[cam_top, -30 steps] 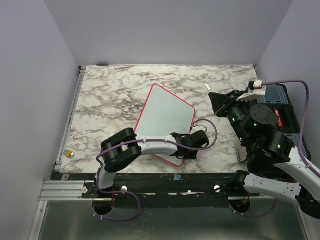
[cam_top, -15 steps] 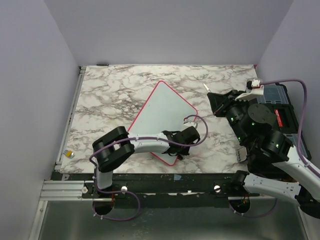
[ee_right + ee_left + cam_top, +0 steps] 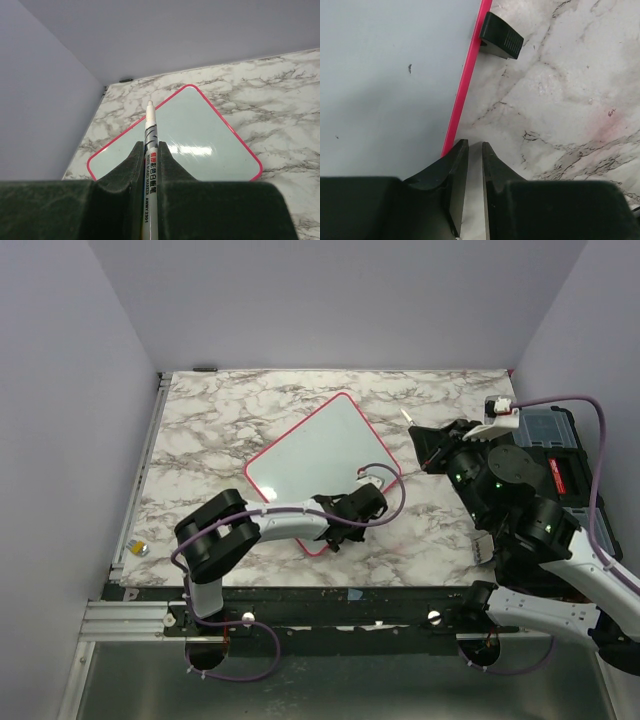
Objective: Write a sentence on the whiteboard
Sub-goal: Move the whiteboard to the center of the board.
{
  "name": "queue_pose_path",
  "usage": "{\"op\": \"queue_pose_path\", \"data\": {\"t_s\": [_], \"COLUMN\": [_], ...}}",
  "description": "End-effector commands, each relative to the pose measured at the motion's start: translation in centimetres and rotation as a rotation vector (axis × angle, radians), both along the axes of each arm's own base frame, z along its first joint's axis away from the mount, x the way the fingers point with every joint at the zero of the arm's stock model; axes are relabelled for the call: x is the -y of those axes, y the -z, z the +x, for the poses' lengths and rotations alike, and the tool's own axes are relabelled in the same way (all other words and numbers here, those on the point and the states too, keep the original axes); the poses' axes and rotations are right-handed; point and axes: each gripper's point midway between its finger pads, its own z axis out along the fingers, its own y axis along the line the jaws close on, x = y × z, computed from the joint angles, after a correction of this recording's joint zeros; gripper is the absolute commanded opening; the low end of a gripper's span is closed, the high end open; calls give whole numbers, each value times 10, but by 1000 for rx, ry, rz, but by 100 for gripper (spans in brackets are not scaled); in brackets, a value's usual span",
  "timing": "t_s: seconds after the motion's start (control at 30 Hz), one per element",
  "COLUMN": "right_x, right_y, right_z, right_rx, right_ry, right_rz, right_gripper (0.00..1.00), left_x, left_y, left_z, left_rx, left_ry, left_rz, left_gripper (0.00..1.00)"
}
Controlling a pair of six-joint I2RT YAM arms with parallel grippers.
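The whiteboard (image 3: 315, 450) lies flat on the marble table, turned like a diamond, with a pinkish-red frame. Its white face (image 3: 200, 135) looks blank and no sentence shows on it. My left gripper (image 3: 338, 528) sits at the board's lower right edge. In the left wrist view its jaws (image 3: 475, 145) stand a narrow slit apart with only table between them. The frame (image 3: 465, 80) runs under the left fingertip. My right gripper (image 3: 428, 438) hovers to the right of the board. It is shut on a white marker (image 3: 150, 135), whose tip points toward the board.
A black clip (image 3: 501, 36) sits on the board's edge ahead of the left fingers. A dark case (image 3: 555, 445) stands at the table's right edge behind the right arm. A small yellow object (image 3: 140, 548) lies at the near left rim. Walls enclose three sides.
The whiteboard has swung clockwise on the table as my left gripper moved leftward along its near edge. The right gripper with the marker shifted slightly left.
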Motion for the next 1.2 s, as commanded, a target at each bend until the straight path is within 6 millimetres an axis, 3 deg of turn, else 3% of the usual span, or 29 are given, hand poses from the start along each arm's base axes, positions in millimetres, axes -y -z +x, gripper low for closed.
{"op": "queue_pose_path", "data": {"t_s": [0.0, 0.3, 0.53, 0.87, 1.17], "right_x": [-4, -7, -6, -2, 7], "right_y": [-3, -1, 2, 3, 2], "right_z": [-1, 1, 2, 0, -6], "right_rx": [0, -4, -7, -6, -4], "right_ry": [-15, -15, -10, -2, 3], "right_rz": [18, 9, 7, 8, 20], "right_gripper": [1, 1, 1, 1, 1], "left_x": [-33, -41, -30, -2, 8], "left_y": [16, 21, 14, -18, -59], "left_z": [12, 28, 19, -11, -30], "left_rx": [35, 47, 36, 45, 76], "left_ry": [7, 19, 72, 212, 295], "left_rz": [132, 141, 72, -5, -90], "left_gripper": [20, 20, 21, 33, 42]}}
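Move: The whiteboard lies askew, its middle roughly 12 cm ahead and 7 cm to the left of my left fingers, which are low by its lower-right edge with the left fingertip against the pink rim. A black clip on that edge is some 5 cm ahead and 5 cm to the right. From my right hand, still holding the marker up high, the board's middle is about 13 cm ahead, 19 cm left and 38 cm below. With my left fingers nearly shut, I keep pushing the whiteboard's lower-right edge forward and somewhat left for about 3 cm. Then I draw back off the rim some 4 cm and a little right, lifting about 3 cm at the end while the fingers open partway and the wrist turns clockwise by roughly 15 degrees. ##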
